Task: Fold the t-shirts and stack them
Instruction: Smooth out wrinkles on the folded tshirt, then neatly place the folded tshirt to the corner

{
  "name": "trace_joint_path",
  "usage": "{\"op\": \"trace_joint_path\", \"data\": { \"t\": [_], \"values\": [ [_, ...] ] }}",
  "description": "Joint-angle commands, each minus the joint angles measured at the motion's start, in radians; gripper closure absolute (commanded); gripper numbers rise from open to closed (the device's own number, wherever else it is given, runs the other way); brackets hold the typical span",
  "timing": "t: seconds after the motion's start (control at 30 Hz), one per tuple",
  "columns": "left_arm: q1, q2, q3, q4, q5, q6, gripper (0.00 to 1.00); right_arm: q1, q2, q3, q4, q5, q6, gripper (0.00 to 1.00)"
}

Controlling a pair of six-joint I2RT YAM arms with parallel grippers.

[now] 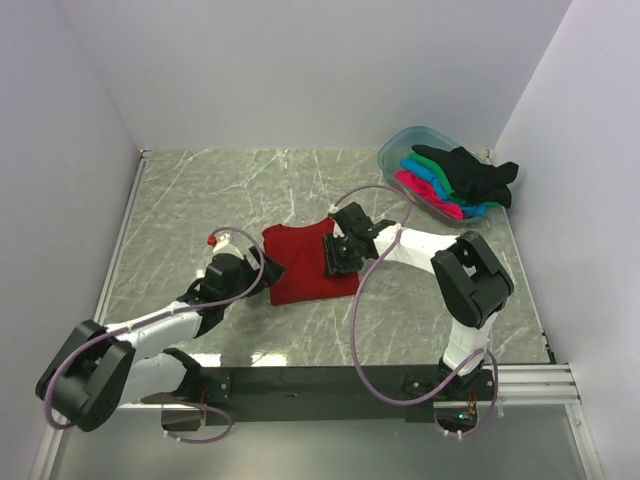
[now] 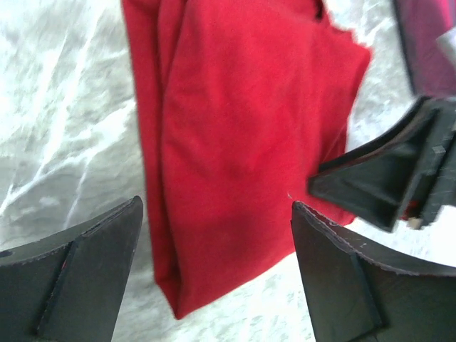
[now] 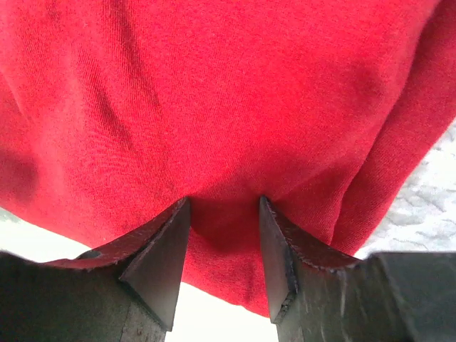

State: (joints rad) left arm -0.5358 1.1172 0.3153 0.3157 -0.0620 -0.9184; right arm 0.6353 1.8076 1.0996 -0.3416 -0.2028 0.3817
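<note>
A dark red t-shirt (image 1: pixel 305 265) lies folded in the middle of the table. My left gripper (image 1: pixel 268 272) is at its left edge, open, with the folded corner of the red t-shirt (image 2: pixel 242 107) lying between and beyond the spread jaws (image 2: pixel 216 203), untouched. My right gripper (image 1: pixel 335 255) is at the shirt's right edge, and its jaws (image 3: pixel 224 203) are parted over the red cloth (image 3: pixel 214 85), which lies flat beneath them. The black (image 1: pixel 480 175), green (image 1: pixel 432 165), bright blue (image 1: pixel 425 178) and hot pink (image 1: pixel 425 190) t-shirts are piled in the tub.
The clear bluish tub (image 1: pixel 395 150) stands at the back right corner, with the black shirt hanging over its rim. White walls close the table on three sides. A black rail (image 1: pixel 330 382) with the arm bases runs along the near edge.
</note>
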Motion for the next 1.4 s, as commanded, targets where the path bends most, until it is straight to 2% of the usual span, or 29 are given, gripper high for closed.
{"op": "trace_joint_path", "data": {
  "t": [0.0, 0.43, 0.7, 0.93, 1.2, 1.3, 1.33, 1.37],
  "values": [
    [0.025, 0.044, -0.028, 0.121, 0.097, -0.011, 0.09, 0.006, 0.076, -0.015, 0.03, 0.029, 0.011, 0.49],
    [0.071, 0.254, -0.032, 0.275, 0.114, -0.019, 0.09, 0.006, 0.059, -0.061, 0.038, 0.043, 0.009, 0.49],
    [0.073, 0.377, -0.035, 0.376, 0.133, -0.036, 0.13, 0.007, 0.044, -0.067, 0.038, 0.037, 0.009, 0.49],
    [0.069, 0.467, 0.005, 0.431, 0.175, -0.031, 0.32, 0.018, 0.039, -0.061, 0.038, 0.031, 0.011, 0.49],
    [0.046, 0.542, 0.034, 0.474, 0.206, -0.04, 0.39, 0.033, 0.055, -0.046, 0.038, 0.023, 0.016, 0.49],
    [0.031, 0.559, 0.067, 0.439, 0.189, -0.025, 0.52, 0.038, 0.059, -0.035, 0.033, 0.023, 0.016, 0.49],
    [0.031, 0.556, 0.08, 0.424, 0.18, -0.023, 0.62, 0.04, 0.056, -0.035, 0.032, 0.025, 0.016, 0.49],
    [0.033, 0.553, 0.088, 0.383, 0.168, -0.004, 0.67, 0.04, 0.049, -0.034, 0.029, 0.028, 0.014, 0.49]
  ]
}}
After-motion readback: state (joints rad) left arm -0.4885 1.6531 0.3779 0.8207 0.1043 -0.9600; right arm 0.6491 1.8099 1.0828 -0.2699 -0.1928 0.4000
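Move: The left side of the folded t-shirt lies just below the open left hand, about 3 cm ahead, 2 cm to the right and 5 cm down; the shirt's near left corner is some 6 cm back, about level sideways and 5 cm down. The right gripper, its tips on the shirt, stands roughly 12 cm to the right and 1 cm ahead, 4 cm lower. From the right hand that left side is about 10 cm left, 1 cm ahead and 1 cm down. The left hand first drops about 3 cm onto the left side of the folded t-shirt, then slides forward and to the right some 4 cm each way towards the right gripper, sinking a little more while its wide-open fingers draw in to less than half open around a ridge of the cloth. The right hand keeps its half-open fingertips resting on the shirt's right part, easing only about 1 cm to the left. ##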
